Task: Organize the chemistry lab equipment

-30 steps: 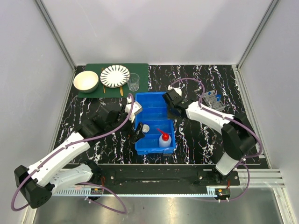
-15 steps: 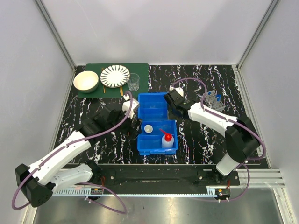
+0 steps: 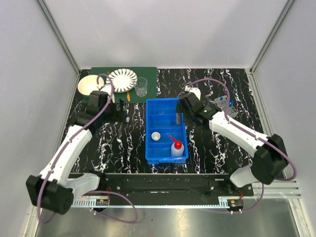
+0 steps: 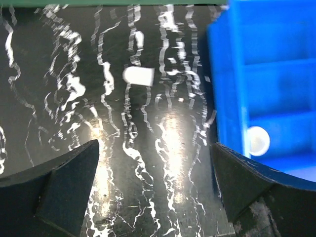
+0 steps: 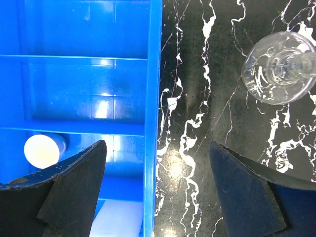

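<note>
The white red-nozzled squeeze bottle [image 3: 176,147] stands in the near compartment of the blue bin [image 3: 150,129]. A small round lid [image 3: 156,136] lies beside it, and shows again as the lid [image 5: 43,149]. My right gripper [image 3: 178,114] is open astride the bin's right wall [image 5: 154,123], with neither finger touching it. To the left of the bin my left gripper [image 3: 123,111] hangs open over bare table. A small white cylinder [image 4: 138,75] lies ahead of it. The clear beaker [image 3: 141,87] and the tube rack [image 3: 224,105] stand on the table.
A striped plate [image 3: 121,80] and a cream bowl [image 3: 90,85] sit on a green mat at the back left. A clear round glass vessel [image 5: 279,66] stands on the table just right of the bin. Grey walls enclose the table.
My right gripper has opened from shut. The blue bin has swung straight and shifted slightly right. My left arm has drawn back from the bin's left side toward the far left.
</note>
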`<state>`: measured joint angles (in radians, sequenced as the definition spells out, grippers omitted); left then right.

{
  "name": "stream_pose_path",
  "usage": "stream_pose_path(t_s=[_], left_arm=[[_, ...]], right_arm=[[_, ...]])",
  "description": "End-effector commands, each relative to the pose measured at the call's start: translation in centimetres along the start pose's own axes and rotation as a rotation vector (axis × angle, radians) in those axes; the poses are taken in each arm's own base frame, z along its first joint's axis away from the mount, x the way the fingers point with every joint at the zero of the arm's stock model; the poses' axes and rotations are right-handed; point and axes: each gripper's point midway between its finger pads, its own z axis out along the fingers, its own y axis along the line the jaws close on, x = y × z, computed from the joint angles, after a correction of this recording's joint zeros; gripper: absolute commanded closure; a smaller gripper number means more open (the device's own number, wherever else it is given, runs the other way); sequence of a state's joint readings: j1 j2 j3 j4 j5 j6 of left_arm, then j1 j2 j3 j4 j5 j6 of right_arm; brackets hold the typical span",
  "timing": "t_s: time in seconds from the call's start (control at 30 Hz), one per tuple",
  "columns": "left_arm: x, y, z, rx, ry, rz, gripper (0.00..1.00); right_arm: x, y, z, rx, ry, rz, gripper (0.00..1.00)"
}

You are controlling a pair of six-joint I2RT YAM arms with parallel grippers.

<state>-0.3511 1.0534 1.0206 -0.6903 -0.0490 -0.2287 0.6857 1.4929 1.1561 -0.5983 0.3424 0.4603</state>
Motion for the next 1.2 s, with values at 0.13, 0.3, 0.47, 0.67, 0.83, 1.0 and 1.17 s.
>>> stream_pose_path(t_s=[0.13,0.3,0.47,0.67,0.83,1.0,1.17], left_arm=[[0.3,3.1,5.6,0.048,0.170,-0.337,0.01],[-0.4,2.8,8.3,0.087,0.196,-0.581,0.01],[-0.8,2.6,11.3,0.070,0.186,-0.865,0.01],[2.1,4.8,12.7,-0.157,0.217,-1.137,0.01],[4.8,6.5,12.7,-0.394,0.323,-1.235,0.01],[7.1,6.1,14.1,-0.481,0.509,-1.234,0.01],[7.1,5.2,16.2,-0.450,0.496,-1.234,0.01]], right_arm=[[-2.2,0.0,-4.0,-0.070,-0.112,0.039,0.11],[-2.2,-0.2,-4.9,-0.092,-0.124,0.050,0.12],[-1.2,-1.0,-5.3,-0.085,-0.120,0.039,0.12],[-0.1,-1.7,-5.1,-0.072,-0.108,0.033,0.13],[0.4,-1.8,-4.5,-0.064,-0.099,0.023,0.12],[0.8,-1.7,-3.8,-0.061,-0.085,0.007,0.12],[1.2,-2.2,-3.5,-0.044,-0.087,-0.005,0.12]])
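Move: The small white cap lies about 9 cm ahead of the left hand, almost in line (perhaps 1 cm left) and some 18 cm below. The blue box's middle is 17 cm to the right of the cap and 5 cm nearer the base; the striped plate sits 18 cm beyond the cap and 2 cm left of it, the clear glass 15 cm beyond it and 7 cm right. From the right hand the cap is about 26 cm left, 7 cm ahead, 12 cm below. Down to the white cap goes the left hand, open-fingered, sinking about 17 cm and reaching some 7 cm forward. It swings left early, then partly back right, while turning some 60 degrees counter-clockwise and tipping until the fingers point nearly straight down beside the cap. The right hand, also open, rises above the blue box's right edge, then eases back and right while sinking a little. ##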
